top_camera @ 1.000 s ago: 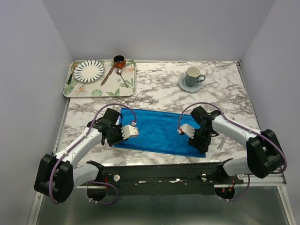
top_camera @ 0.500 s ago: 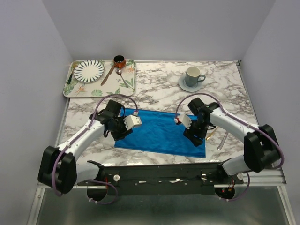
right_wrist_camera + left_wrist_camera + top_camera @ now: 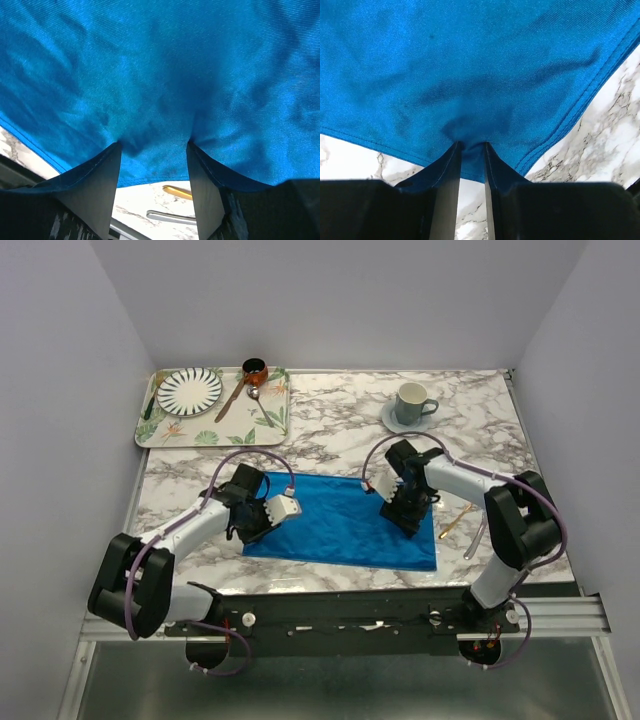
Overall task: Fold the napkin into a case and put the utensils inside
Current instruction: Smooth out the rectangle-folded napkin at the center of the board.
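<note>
The blue napkin [image 3: 340, 525] lies spread flat on the marble table between my arms. My left gripper [image 3: 262, 517] is at its left edge. In the left wrist view the fingers stand close together with a puckered tuck of napkin [image 3: 470, 65] pinched at the left gripper [image 3: 471, 146] tips. My right gripper [image 3: 400, 502] rests on the cloth's right part. There the jaws are wide apart, and the right gripper [image 3: 154, 142] tips press on the napkin [image 3: 160, 65] near its hem. The utensils lie right of the cloth: a gold spoon [image 3: 455, 521] [image 3: 177, 191] and a silver piece [image 3: 478, 537] [image 3: 172, 216].
A leaf-patterned tray [image 3: 282, 410] at the back left holds a striped plate [image 3: 189, 390], a brown-handled spoon [image 3: 233, 395] and a small brown cup [image 3: 255, 370]. A grey mug on a saucer [image 3: 412, 403] stands at the back right.
Both grippers have shifted a little farther from the arm bases, staying on the napkin. The left jaws widened and then narrowed onto the cloth's edge. The right jaws stand wider.
</note>
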`<state>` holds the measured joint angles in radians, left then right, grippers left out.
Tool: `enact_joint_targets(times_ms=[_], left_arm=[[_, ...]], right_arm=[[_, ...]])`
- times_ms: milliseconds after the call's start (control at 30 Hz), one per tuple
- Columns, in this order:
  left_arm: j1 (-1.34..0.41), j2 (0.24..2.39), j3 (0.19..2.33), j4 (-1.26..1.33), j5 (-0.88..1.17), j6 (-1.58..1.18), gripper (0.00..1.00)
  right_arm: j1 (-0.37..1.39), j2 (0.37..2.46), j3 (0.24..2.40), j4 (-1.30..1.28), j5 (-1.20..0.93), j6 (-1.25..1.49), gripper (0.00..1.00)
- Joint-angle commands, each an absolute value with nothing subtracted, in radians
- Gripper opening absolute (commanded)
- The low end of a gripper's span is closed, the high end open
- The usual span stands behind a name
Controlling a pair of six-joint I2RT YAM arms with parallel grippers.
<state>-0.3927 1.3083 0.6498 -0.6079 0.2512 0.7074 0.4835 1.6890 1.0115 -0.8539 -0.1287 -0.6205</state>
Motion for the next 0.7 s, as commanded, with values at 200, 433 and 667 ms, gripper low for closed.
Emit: enact_joint_targets(times_ms=[200,433,667], left_arm=[[-0.397,1.258,0.581,-0.684,0.166,0.704,0.31],[-0.384,1.119,0.71,-0.759,0.322,0.603,0.48],[-0.377,0.994,0.934,-0.56,0.397,0.296,0.99]], right_arm=[[0.488,1.819,1.141,-0.811,-0.115,-0.643,0.63],[0.479,1.588,1.167,-0.92,-0.237,-0.624,0.66],[0.446,1.405,1.394,-0.938,-0.365,-0.43,1.0]])
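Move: The blue napkin lies flat under both my fingertips, about 1 cm down. Its middle is some 16 cm right of my left hand and 3 cm ahead, and 13 cm left of my right hand and 2 cm ahead. The gold spoon is about 11 cm right of my right hand and 3 cm ahead, the knife 14 cm right of it and level. The cup stands roughly 22 cm straight ahead of it. Fingertips still on the cloth, I drag the right half of the napkin forward about 3 cm and slightly left with my right hand, while my left draws its end a little back and leftward. Then I lift both hands off, left about 10 cm and right about 12 cm, drifting forward and inward, tips swinging forward and inward some 20 degrees, grippers opening wide. ##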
